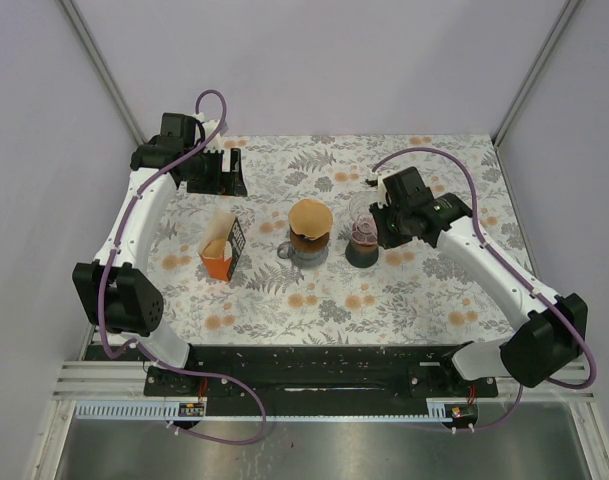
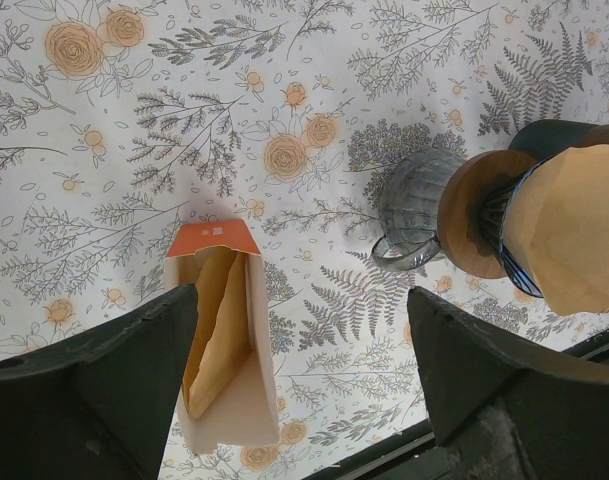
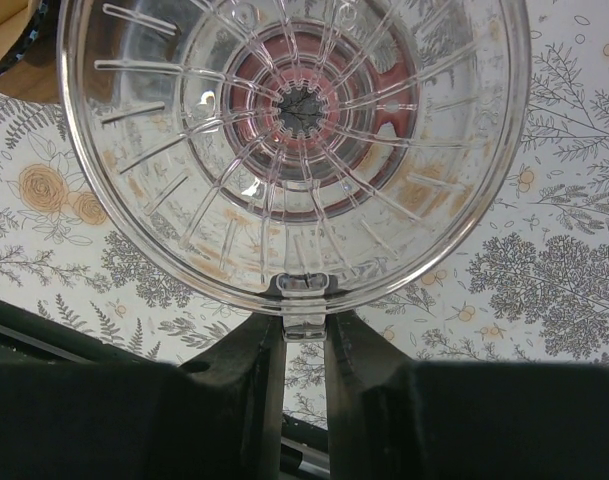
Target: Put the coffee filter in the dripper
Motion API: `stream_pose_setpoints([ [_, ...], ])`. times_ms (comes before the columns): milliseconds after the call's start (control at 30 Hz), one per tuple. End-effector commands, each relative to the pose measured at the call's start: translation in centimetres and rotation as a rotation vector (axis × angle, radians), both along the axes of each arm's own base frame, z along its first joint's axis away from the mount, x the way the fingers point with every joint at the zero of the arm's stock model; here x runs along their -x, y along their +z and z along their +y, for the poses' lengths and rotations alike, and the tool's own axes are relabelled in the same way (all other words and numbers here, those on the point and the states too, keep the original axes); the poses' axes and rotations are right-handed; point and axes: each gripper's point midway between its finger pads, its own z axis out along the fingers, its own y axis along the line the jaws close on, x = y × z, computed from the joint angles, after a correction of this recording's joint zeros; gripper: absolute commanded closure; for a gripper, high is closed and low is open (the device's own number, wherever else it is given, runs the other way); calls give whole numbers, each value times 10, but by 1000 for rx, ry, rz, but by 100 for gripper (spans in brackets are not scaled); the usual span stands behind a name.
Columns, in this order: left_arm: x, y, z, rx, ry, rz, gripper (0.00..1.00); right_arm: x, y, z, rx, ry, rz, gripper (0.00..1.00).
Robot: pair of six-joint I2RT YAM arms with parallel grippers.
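A clear ribbed glass dripper (image 3: 184, 200) stands on a dark base (image 1: 363, 253) right of the table's middle. My right gripper (image 3: 304, 335) is shut on the dripper's small handle tab. A brown paper coffee filter (image 1: 311, 215) sits on top of a grey ribbed vessel with a wooden collar (image 2: 474, 225) at the centre; the coffee filter (image 2: 574, 230) also shows at the right edge of the left wrist view. An orange-topped open box (image 2: 224, 340) holds more brown filters. My left gripper (image 2: 302, 300) hangs open and empty above the table, behind that box (image 1: 221, 255).
The floral tablecloth (image 1: 424, 290) covers the table. The grey vessel's handle (image 2: 399, 255) points toward the box. A black rail (image 1: 314, 360) runs along the near edge between the arm bases. White walls stand at the back and sides.
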Motion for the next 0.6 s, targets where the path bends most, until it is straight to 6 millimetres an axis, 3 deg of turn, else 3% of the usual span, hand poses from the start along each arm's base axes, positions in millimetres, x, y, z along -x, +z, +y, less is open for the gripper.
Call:
stream_pose_setpoints([
  [0, -4, 10, 0, 9, -13, -49, 11, -1, 5, 7, 11, 41, 5, 79],
  [167, -5, 10, 0, 6, -12, -50, 11, 2, 14, 16, -32, 78, 16, 55],
  [400, -5, 9, 2, -6, -14, -48, 11, 7, 49, 17, -72, 93, -34, 38],
  [533, -5, 1, 21, -140, -42, -39, 11, 12, 70, 10, -56, 115, -80, 17],
  [567, -5, -2, 29, -189, -39, -33, 11, 12, 77, 8, -57, 109, -97, 8],
])
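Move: The clear cone already sits on the red cup, its rim tab pinched by the right hand; the cone's middle lies about 5 cm ahead and 3 cm left of that hand, some 2 cm below. The cup is straight under the cone, roughly 11 cm lower than the hand. The dripper with the coffee filter stands about 13 cm left and 4 cm ahead. From the left hand, the clear cone is some 23 cm right, 4 cm back and 7 cm lower. The clear cone's rim tab is let go: the right hand's fingers spread from their pinch to nearly wide open while the hand eases about 1 cm left at almost the same height. The hand then rises roughly 3.5 cm, lifting away from the cone with the open fingers still pointing down at its tab. ##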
